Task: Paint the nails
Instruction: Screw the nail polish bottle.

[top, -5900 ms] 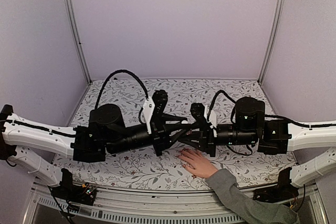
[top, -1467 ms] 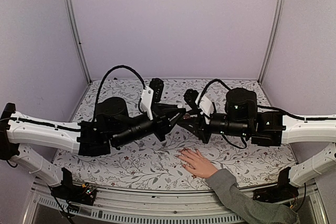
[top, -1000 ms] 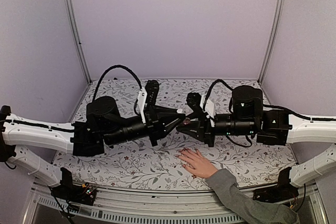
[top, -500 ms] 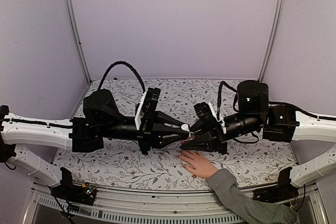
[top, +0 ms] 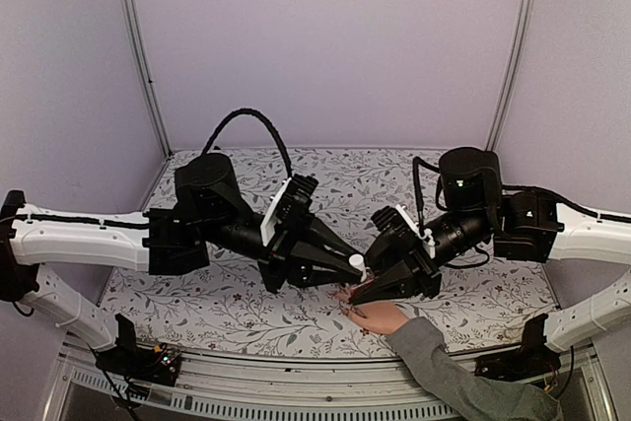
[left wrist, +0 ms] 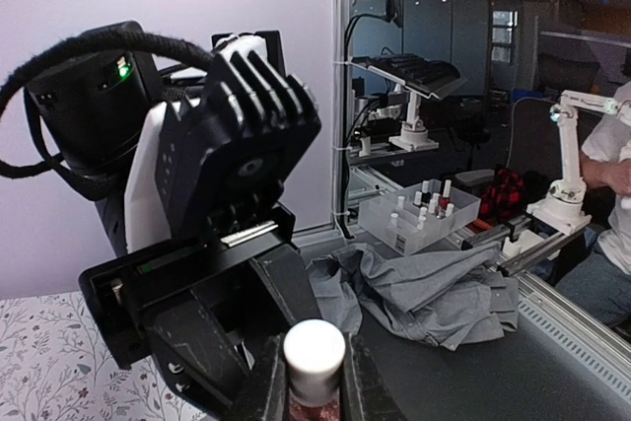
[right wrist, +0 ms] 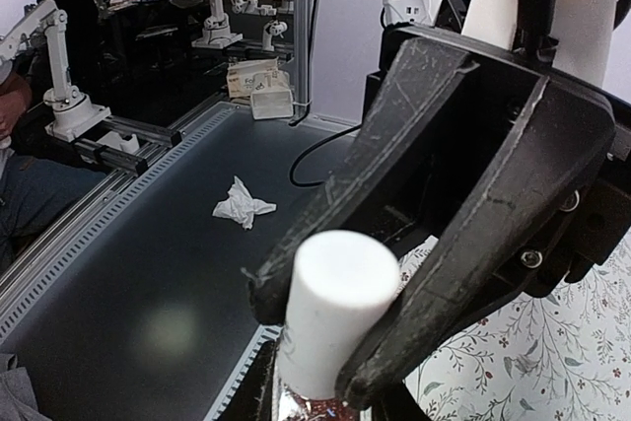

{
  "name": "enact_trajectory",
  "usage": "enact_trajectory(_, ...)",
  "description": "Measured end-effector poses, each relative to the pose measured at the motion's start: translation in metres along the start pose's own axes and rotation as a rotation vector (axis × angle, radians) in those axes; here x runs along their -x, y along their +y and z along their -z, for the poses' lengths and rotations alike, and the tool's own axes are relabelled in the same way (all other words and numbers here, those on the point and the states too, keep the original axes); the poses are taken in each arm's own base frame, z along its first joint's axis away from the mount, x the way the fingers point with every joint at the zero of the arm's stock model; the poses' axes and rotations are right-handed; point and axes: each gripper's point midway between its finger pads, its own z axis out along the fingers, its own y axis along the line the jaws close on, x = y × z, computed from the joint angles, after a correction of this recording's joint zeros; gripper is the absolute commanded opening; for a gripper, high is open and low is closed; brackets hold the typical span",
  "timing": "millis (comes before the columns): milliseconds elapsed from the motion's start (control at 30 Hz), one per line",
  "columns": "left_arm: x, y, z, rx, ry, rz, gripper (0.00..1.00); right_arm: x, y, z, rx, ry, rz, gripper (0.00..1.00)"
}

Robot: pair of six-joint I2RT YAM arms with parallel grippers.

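Observation:
A light-skinned hand point(top: 381, 317) in a grey sleeve point(top: 449, 374) lies flat on the floral table cover point(top: 237, 311). Its finger ends reach under the two grippers, and the nails are too small to make out. High above those finger ends a small red polish bottle point(right wrist: 317, 409) with a white cap point(top: 356, 261) is held between both grippers. My left gripper point(top: 354, 267) is shut on the white cap point(left wrist: 314, 350). From the other side, my right gripper point(top: 359, 292) is shut on the red glass under the cap point(right wrist: 335, 315). Whether the cap is loose from the bottle I cannot tell.
Purple walls with metal posts point(top: 138, 51) close the cell on three sides. Both forearms slope down over the middle of the cover. Outside the cell, the wrist views show a clear box of bottles point(left wrist: 418, 220), a grey cloth point(left wrist: 434, 288) and a crumpled tissue point(right wrist: 243, 206).
Both grippers, still joined at the bottle, have risen a little and come toward the near edge until they hang high over the finger ends. The hand has stayed put.

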Motion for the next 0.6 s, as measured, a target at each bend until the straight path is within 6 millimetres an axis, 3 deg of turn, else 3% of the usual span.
enact_trajectory(200,0.002,0.004,0.006,0.045,0.014,0.012,0.27,0.002,-0.007,0.0,-0.037,-0.002,0.01,0.0)
enact_trajectory(367,0.003,0.012,0.024,0.148,0.018,0.02,0.38,0.014,-0.017,0.003,-0.103,-0.037,0.042,0.0)
enact_trajectory(600,0.004,0.023,0.055,0.331,0.003,0.019,0.4,0.04,-0.045,0.019,-0.307,-0.099,0.07,0.0)
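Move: The white cap of the nail polish bottle is already between the left fingers, right at the left hand point, with the glass bottle about 4 cm below it. The right fingers hold that bottle, so from the right hand the cap stands roughly 4 cm straight above. The human hand lies far below, some 10 cm ahead and 6 cm to the right of the left hand, roughly 32 cm down. Open the left fingers partway to let go of the white cap, and draw the left gripper back about 6 cm, forward and left in equal parts, turning some 20 degrees counter-clockwise. Keep the right fingers' grip on the bottle and bring it up and forward, around 4 cm each, swinging clockwise while the fingertips tip up towards level. ##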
